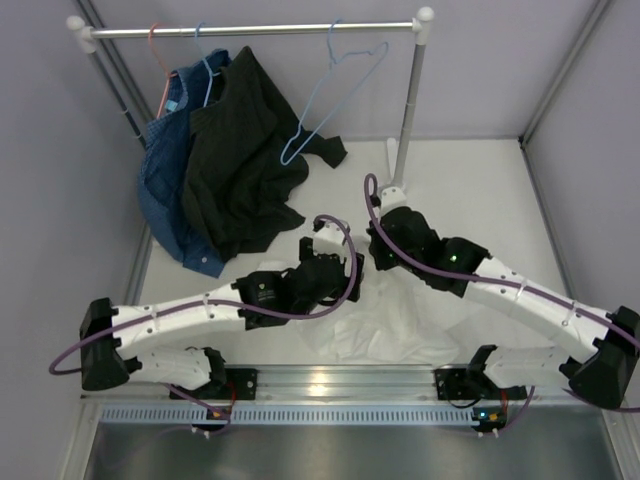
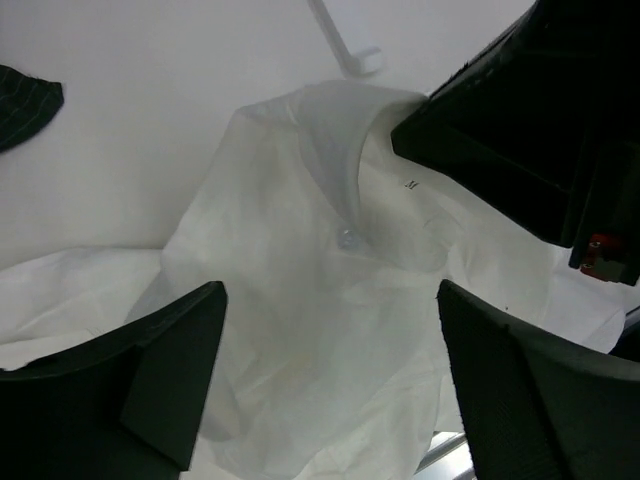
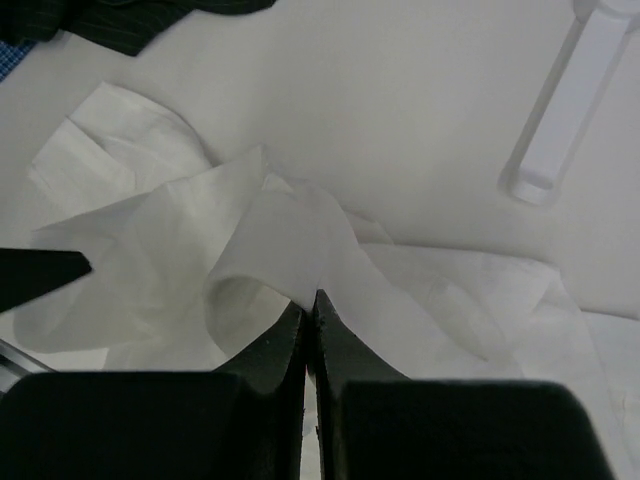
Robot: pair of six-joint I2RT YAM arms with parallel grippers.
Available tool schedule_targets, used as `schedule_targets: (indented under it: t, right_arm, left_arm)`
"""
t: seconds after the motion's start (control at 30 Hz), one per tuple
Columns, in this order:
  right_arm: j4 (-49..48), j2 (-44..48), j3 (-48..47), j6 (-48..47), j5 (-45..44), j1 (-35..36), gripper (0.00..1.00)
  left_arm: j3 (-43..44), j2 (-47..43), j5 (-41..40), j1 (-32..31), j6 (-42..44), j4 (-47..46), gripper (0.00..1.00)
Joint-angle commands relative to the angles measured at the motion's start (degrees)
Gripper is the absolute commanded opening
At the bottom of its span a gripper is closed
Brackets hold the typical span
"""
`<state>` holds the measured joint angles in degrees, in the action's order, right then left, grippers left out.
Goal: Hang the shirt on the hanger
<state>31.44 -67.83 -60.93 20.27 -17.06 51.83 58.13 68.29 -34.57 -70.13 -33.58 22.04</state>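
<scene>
The white shirt [image 1: 390, 325] lies crumpled on the white table between the two arms, toward the near edge. In the left wrist view its collar and a button [image 2: 347, 238] are raised, facing the camera. My left gripper [image 2: 330, 290] stands wide open just above the shirt [image 2: 300, 250], with nothing between its fingers; from above it [image 1: 325, 232] sits left of centre. My right gripper [image 3: 310, 300] is shut on a fold of the shirt [image 3: 150, 230] and holds it up; its black fingers [image 2: 480, 120] show beside the collar. The light-blue hanger [image 1: 355, 78] hangs bare on the rail.
A clothes rack crosses the back, with its rail [image 1: 250, 30], right post [image 1: 410, 100] and white foot [image 3: 560, 110]. A black garment [image 1: 240, 160] and a blue denim garment [image 1: 165, 190] hang at its left, beside a pink hanger [image 1: 158, 55]. Walls close both sides.
</scene>
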Motion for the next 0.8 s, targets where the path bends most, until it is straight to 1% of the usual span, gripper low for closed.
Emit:
schedule_targets:
  t: [0.0,0.07,0.13,0.23,0.27,0.33,0.4,0.43,0.47,0.57,0.6,0.67,0.77]
  right_arm:
    - [-0.68,1.38,-4.38,1.17,-2.01,-0.77,0.0]
    - [-0.77,1.91,-4.38,0.91,-2.1,-1.29,0.0]
    - [-0.77,2.62,-4.11,0.82,-1.84,-1.47,0.0]
    - [-0.68,2.88,-4.11,0.47,-0.87,-1.56,0.0]
    - [-0.77,2.88,-4.11,0.56,-0.44,-1.56,0.0]
    - [-0.77,2.88,-4.11,0.38,-0.17,-1.56,0.0]
    - [-1.03,2.88,-3.94,0.29,0.53,-1.56,0.0]
    - [-1.29,3.14,-3.85,0.21,0.8,-1.56,0.0]
    - [-1.38,3.23,-3.59,0.29,1.15,-1.56,0.0]
    - [-1.65,3.41,-3.59,0.21,1.59,-1.56,0.0]
    - [-1.65,3.5,-3.59,0.12,1.68,-1.56,0.0]
    - [-1.73,3.67,-3.59,0.03,1.94,-1.56,0.0]
    - [-1.82,3.5,-3.5,-0.06,2.29,-1.56,0.0]
  left_arm:
    - [-0.37,1.66,1.61,-0.18,3.61,-6.64,0.83]
    - [-2.13,1.84,1.78,-0.1,3.87,-9.37,0.76]
    - [-4.33,1.84,2.57,-0.01,4.4,-13.75,0.75]
    - [-5.22,2.63,2.23,0.17,5.63,-18.24,0.75]
    - [-4.96,3.42,1.7,0.34,5.55,-18.52,0.75]
    - [-3.91,4.21,-0.32,0.69,4.85,-18.7,0.69]
    - [-3.55,5.53,-3.47,0.96,3.8,-18.62,0.66]
    - [-3.37,5.97,-4.19,1.31,3.18,-18.7,0.61]
    - [-3.55,6.32,-4.63,1.48,2.65,-19.14,0.58]
    - [-5.21,6.59,-3.93,2.01,1.94,-21.52,0.52]
    - [-5.39,6.68,-4.19,2.01,1.42,-23.34,0.5]
    - [-5.92,7.2,-5.07,2.1,0.71,-24.15,0.46]
    - [-7.23,7.12,-3.32,2.19,0.97,-27.74,0.45]
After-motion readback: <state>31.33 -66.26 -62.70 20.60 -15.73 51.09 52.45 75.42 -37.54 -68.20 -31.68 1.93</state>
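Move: The left hand, open and empty, has the white shirt's collar fold, hanging beside the right fingertips, about 5 cm ahead, 4 cm to its right and 3 cm below. The shirt's draped body lies some 10 cm right, 5 cm back and 15 cm down, and the white rack foot about 15 cm ahead, 15 cm right and 20 cm down. From the right hand, already pinching the shirt, that fold is roughly 3 cm left, 1 cm back and slightly below. Down and to the right by about 2.5 cm first, then forward some 3 cm, the left hand brings its fingers around the collar fold beside the right fingertips, closing them from nearly wide open to about half. The right hand keeps its pinch on the shirt, lifts it about 2 cm early on, then holds there. ##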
